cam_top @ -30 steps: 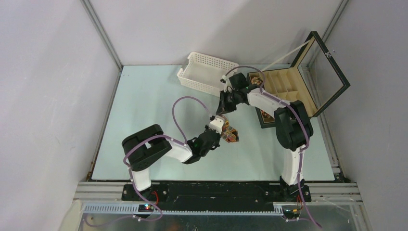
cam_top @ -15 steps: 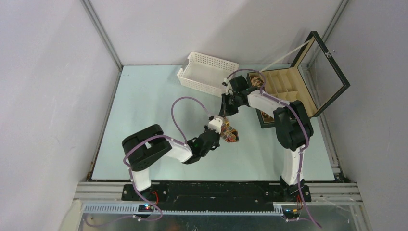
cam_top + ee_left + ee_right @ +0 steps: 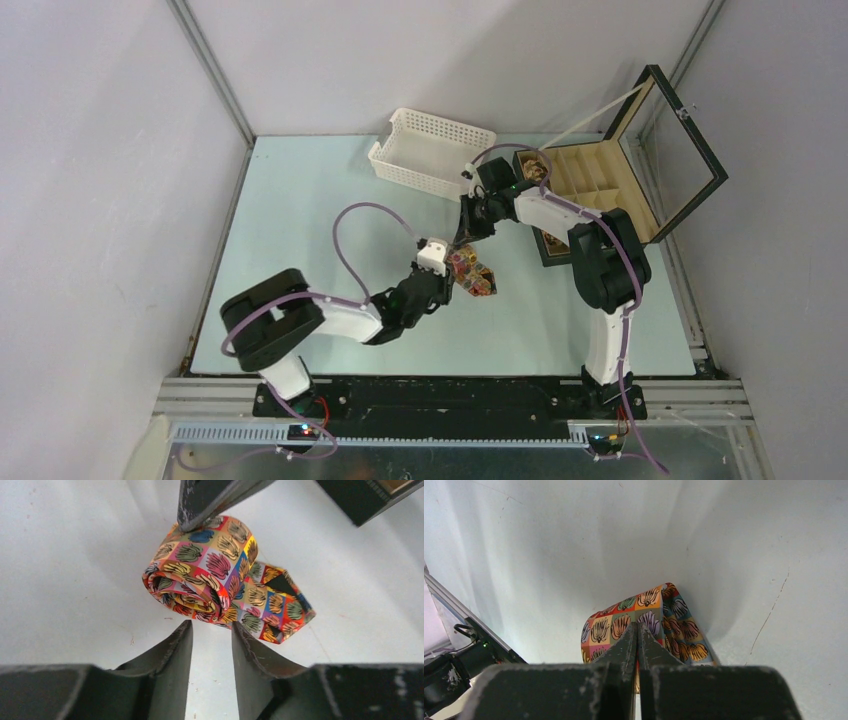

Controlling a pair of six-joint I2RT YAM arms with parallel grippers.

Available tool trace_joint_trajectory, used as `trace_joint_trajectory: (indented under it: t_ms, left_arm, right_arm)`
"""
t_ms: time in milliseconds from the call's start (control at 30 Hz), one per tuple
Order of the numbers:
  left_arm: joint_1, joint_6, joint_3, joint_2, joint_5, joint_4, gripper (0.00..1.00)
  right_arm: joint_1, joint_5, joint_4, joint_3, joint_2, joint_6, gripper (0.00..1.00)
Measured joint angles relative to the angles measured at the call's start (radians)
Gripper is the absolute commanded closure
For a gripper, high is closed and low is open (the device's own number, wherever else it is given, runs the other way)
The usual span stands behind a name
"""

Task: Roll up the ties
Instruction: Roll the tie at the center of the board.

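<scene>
A tie (image 3: 472,274) with bright squares of red, orange, yellow and blue lies on the table as a coil (image 3: 200,570), its pointed end (image 3: 280,612) flat beside it. My left gripper (image 3: 212,626) is open just short of the coil, with nothing between its fingers. From above, the tips of my shut right gripper (image 3: 638,626) rest on the coil's top (image 3: 624,617). In the left wrist view the right gripper's fingers (image 3: 200,502) touch the coil's far upper edge. In the top view the left gripper (image 3: 452,278) and the right gripper (image 3: 464,243) meet at the tie.
A white perforated basket (image 3: 428,150) stands at the back of the table. A black compartmented box (image 3: 600,185) with its glass lid (image 3: 690,150) raised stands at the back right, with a patterned coil (image 3: 533,166) in a far compartment.
My left gripper has let go of the coil, opened and drawn back a little towards the left. The right gripper has stayed shut on top of the coil.
</scene>
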Motion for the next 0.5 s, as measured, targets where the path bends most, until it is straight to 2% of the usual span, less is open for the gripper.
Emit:
trace_joint_trajectory:
  t_ms: [200,333,500]
  left_arm:
    - [0.006,-0.090,-0.066,-0.172,0.008,-0.029,0.41]
    - [0.053,-0.195,-0.067,-0.246,0.049,-0.056,0.35]
    - [0.180,-0.404,-0.098,-0.266,0.150,-0.042,0.33]
  right_arm:
    - [0.001,0.000,0.008,-0.005,0.000,0.003,1.00]
    - [0.001,0.000,0.015,-0.012,0.000,0.006,1.00]
    - [0.001,0.000,0.017,-0.013,0.000,0.007,1.00]
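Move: The rolled part of the tie lies about 5 cm ahead of the left hand, 2 cm to its right and some 3 cm lower; the loose tail is about 6 cm to that hand's right, nearly level with it fore and aft. From the right hand, the roll's middle is some 3 cm back, 1 cm right and 3 cm below. Also from the right hand, the white basket stands about 17 cm ahead and 5 cm left, the open box 8 cm ahead and 24 cm right. The right hand stays put, its shut fingertips still resting on top of the rolled tie, while the left hand pulls up and away from the roll. The left climbs about 6 cm, easing slightly back at first, then swings left some 4 cm and a little forward as the climb levels off; its fingers spread wider and the wrist rolls nearly 30 degrees, left side down. ##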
